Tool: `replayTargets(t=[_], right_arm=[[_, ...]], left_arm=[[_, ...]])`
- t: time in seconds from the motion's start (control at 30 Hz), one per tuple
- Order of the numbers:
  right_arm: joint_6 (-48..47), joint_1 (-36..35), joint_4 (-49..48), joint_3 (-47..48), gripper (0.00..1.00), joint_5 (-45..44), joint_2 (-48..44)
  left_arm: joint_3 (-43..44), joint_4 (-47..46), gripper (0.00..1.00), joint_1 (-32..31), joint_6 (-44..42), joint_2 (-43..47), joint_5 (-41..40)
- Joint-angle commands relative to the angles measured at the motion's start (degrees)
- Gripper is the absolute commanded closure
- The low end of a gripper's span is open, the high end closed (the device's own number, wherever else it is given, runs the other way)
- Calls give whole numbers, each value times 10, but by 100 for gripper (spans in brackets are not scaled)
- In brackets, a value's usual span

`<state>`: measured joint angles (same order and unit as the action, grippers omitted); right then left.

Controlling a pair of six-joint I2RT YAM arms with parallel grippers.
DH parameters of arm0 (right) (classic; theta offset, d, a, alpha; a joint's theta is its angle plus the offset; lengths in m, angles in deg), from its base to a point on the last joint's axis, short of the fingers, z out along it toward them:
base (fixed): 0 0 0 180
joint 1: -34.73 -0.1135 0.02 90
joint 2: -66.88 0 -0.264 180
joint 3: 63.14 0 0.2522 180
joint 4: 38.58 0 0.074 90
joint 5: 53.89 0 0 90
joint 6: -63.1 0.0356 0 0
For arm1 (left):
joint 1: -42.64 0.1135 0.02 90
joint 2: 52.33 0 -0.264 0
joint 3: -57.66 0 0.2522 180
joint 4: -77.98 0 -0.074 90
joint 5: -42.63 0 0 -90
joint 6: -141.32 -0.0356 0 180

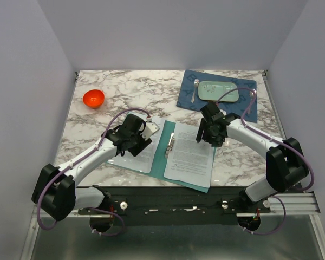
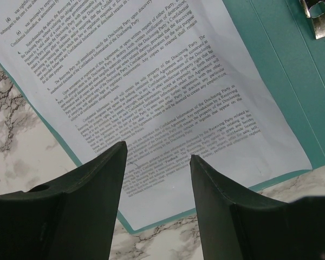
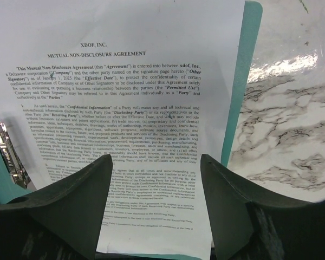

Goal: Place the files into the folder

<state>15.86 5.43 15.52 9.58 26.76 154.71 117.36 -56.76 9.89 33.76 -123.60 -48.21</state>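
Note:
The teal folder [image 1: 165,147] lies open on the marble table, its metal clip [image 2: 319,16] at the spine. One of the files, a printed white sheet [image 1: 134,158], rests on the left leaf. Another sheet [image 1: 190,154], headed as a non-disclosure agreement [image 3: 130,97], covers the right leaf [image 3: 239,81]. My left gripper [image 2: 158,150] hovers open over the lower part of the left sheet [image 2: 151,81], with nothing between its fingers. My right gripper [image 3: 157,162] is open above the right sheet, also holding nothing. In the top view the left gripper [image 1: 143,138] and right gripper [image 1: 205,136] flank the spine.
An orange bowl [image 1: 93,98] stands at the back left. A dark blue placemat [image 1: 188,95] at the back right carries a pale green tray [image 1: 218,91] and a fork [image 1: 194,89], close behind the right wrist. White walls enclose the table on three sides.

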Motion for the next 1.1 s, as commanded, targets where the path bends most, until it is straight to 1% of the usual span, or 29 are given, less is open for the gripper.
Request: replayTargets(t=[0.0, 0.1, 0.2, 0.43, 0.57, 0.87, 1.07], right_arm=[[15, -4, 18, -14, 26, 1, -20], [18, -4, 42, -22, 25, -47, -36], [23, -4, 56, -38, 24, -67, -42], [47, -6, 11, -126, 24, -21, -79], [68, -25, -24, -169, 24, 5, -100], [114, -86, -33, -175, 25, 15, -93], [135, -109, -39, -172, 25, 22, -83]], left_arm=[[0, 4, 36, -4, -3, 12, -7], [1, 6, 36, -4, -1, 13, -7], [-1, 6, 36, -4, -1, 13, -7], [-4, 4, 36, -4, 1, 12, -6], [-1, 6, 36, -4, 0, 11, -7], [4, 6, 36, -4, 3, 6, -2], [6, 7, 36, -4, 3, 9, -4]])
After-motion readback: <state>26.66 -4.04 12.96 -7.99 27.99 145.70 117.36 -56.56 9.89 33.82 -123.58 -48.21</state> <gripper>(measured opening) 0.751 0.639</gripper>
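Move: The right hand hangs open about 6 cm above the right file. The near part of the folder's right edge lies roughly 9 cm back, 3 cm to its right. The file's middle is some 3 cm back and 7 cm to its left, and the metal clip on the spine about 17 cm left and nearly level. From the left hand, that near part of the edge is some 33 cm to the right and 6 cm back, about 7 cm below. Towards the near part of the folder's right edge, the right hand draws back about 9 cm and sinks some 4 to 5 cm. It first swings nearly 4 cm out to the right, then comes back left by as much. Its wrist tips a few degrees so the fingers point more steeply down; they stay wide open, ending close above the paper and folder edge, with contact not discernible. ##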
